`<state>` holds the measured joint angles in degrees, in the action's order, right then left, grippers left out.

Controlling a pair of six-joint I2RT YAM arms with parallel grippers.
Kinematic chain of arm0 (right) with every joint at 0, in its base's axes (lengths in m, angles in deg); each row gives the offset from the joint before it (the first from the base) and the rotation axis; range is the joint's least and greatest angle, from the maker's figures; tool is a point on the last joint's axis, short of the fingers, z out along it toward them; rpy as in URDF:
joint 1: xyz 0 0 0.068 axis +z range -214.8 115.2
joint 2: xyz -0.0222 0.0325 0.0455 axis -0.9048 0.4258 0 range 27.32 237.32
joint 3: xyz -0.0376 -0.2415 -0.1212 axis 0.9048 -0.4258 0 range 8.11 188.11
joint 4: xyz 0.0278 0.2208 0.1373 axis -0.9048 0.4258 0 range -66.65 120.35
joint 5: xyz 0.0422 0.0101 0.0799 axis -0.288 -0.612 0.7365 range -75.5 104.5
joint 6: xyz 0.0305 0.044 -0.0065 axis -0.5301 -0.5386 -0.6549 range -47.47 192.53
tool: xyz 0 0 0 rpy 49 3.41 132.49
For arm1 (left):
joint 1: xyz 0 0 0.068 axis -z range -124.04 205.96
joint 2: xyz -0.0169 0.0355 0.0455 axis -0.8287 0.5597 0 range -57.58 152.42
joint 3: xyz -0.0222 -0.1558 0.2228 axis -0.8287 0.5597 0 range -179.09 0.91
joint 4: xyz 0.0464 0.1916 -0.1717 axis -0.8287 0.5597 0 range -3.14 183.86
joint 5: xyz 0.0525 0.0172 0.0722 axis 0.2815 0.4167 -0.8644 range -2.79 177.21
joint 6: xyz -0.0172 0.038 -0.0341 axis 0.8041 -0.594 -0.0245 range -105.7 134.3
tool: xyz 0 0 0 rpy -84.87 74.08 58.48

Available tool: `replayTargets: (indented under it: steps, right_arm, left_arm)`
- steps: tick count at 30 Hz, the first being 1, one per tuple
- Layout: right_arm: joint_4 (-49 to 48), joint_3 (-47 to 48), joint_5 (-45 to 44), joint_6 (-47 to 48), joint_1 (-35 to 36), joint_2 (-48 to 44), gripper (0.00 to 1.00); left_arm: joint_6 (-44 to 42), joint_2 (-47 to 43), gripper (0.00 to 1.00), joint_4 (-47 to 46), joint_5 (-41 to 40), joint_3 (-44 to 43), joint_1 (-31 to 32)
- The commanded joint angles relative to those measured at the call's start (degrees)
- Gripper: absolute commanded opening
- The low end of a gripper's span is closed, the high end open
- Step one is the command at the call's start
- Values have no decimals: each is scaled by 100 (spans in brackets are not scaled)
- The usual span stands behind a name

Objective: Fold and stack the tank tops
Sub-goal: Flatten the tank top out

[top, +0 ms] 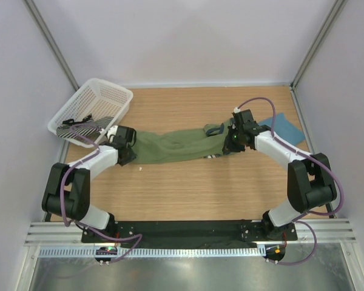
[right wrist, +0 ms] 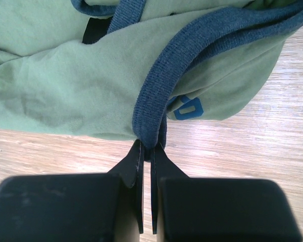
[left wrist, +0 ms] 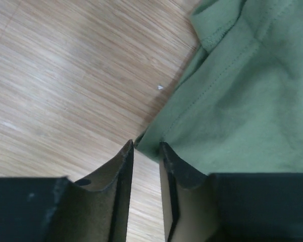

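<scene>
The olive-green tank top lies stretched left to right across the middle of the table. My right gripper is at its right end, shut on the navy trim of the olive top. A blue printed mark shows beside the trim. My left gripper is at the cloth's left end. In the left wrist view its jaws stand narrowly apart, with the hem corner of the olive top lying between the fingertips and wood showing in the gap behind. The teal-blue tank top lies flat behind my right arm.
A white plastic basket sits tilted at the back left, close to my left gripper, with a dark striped item inside. Grey walls and metal posts enclose the table on three sides.
</scene>
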<state>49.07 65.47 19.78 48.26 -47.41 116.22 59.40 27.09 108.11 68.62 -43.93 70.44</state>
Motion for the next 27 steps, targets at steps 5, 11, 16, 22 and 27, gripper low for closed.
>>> replayTargets:
  steps: [5,11,16,22,27]
  right_arm:
    - [30,73,17,80,-42,-171,1]
    - [302,529,-1,81,-157,-295,1]
    - [496,1267,96,-16,-165,-137,1]
    - [899,2644,114,-25,-271,364,1]
    - [1514,4289,210,-7,-403,979,1]
  left_arm:
    - [43,236,0,27,-145,-482,-68]
    - [209,-862,0,344,-365,-411,-51]
    - [420,-1443,0,809,-207,-1026,-68]
    - [456,-1146,0,1100,-189,-2089,-138]
    - [456,-653,0,1668,277,-3649,-551]
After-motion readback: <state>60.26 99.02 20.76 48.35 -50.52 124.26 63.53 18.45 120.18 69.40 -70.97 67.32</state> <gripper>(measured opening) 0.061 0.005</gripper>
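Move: The tank top's near left corner lies right between the left hand's open fingertips, about 1 cm ahead and 1 cm below, with the striped top in the basket roughly 16 cm left and 11 cm ahead. The right hand already pinches the blue-trimmed edge, some 31 cm right of that corner. From it, bare table lies about 20 cm straight ahead, loose neck trim 7 cm ahead and 5 cm left, and the folded blue top 18 cm right, 10 cm ahead. The left hand sinks barely 1 cm and shuts on the green tank top's near left corner, then lifts it steeply about 20 cm while drifting 7 cm forward, the fingers tipping up some 25 degrees to point more forward. The right hand holds still at first with its grip kept on the blue-trimmed edge, then follows up about 14 cm and forward 10 cm towards the bare far table, its fingers also tipping forward a little, so that both raise the tank top's edge between them. ##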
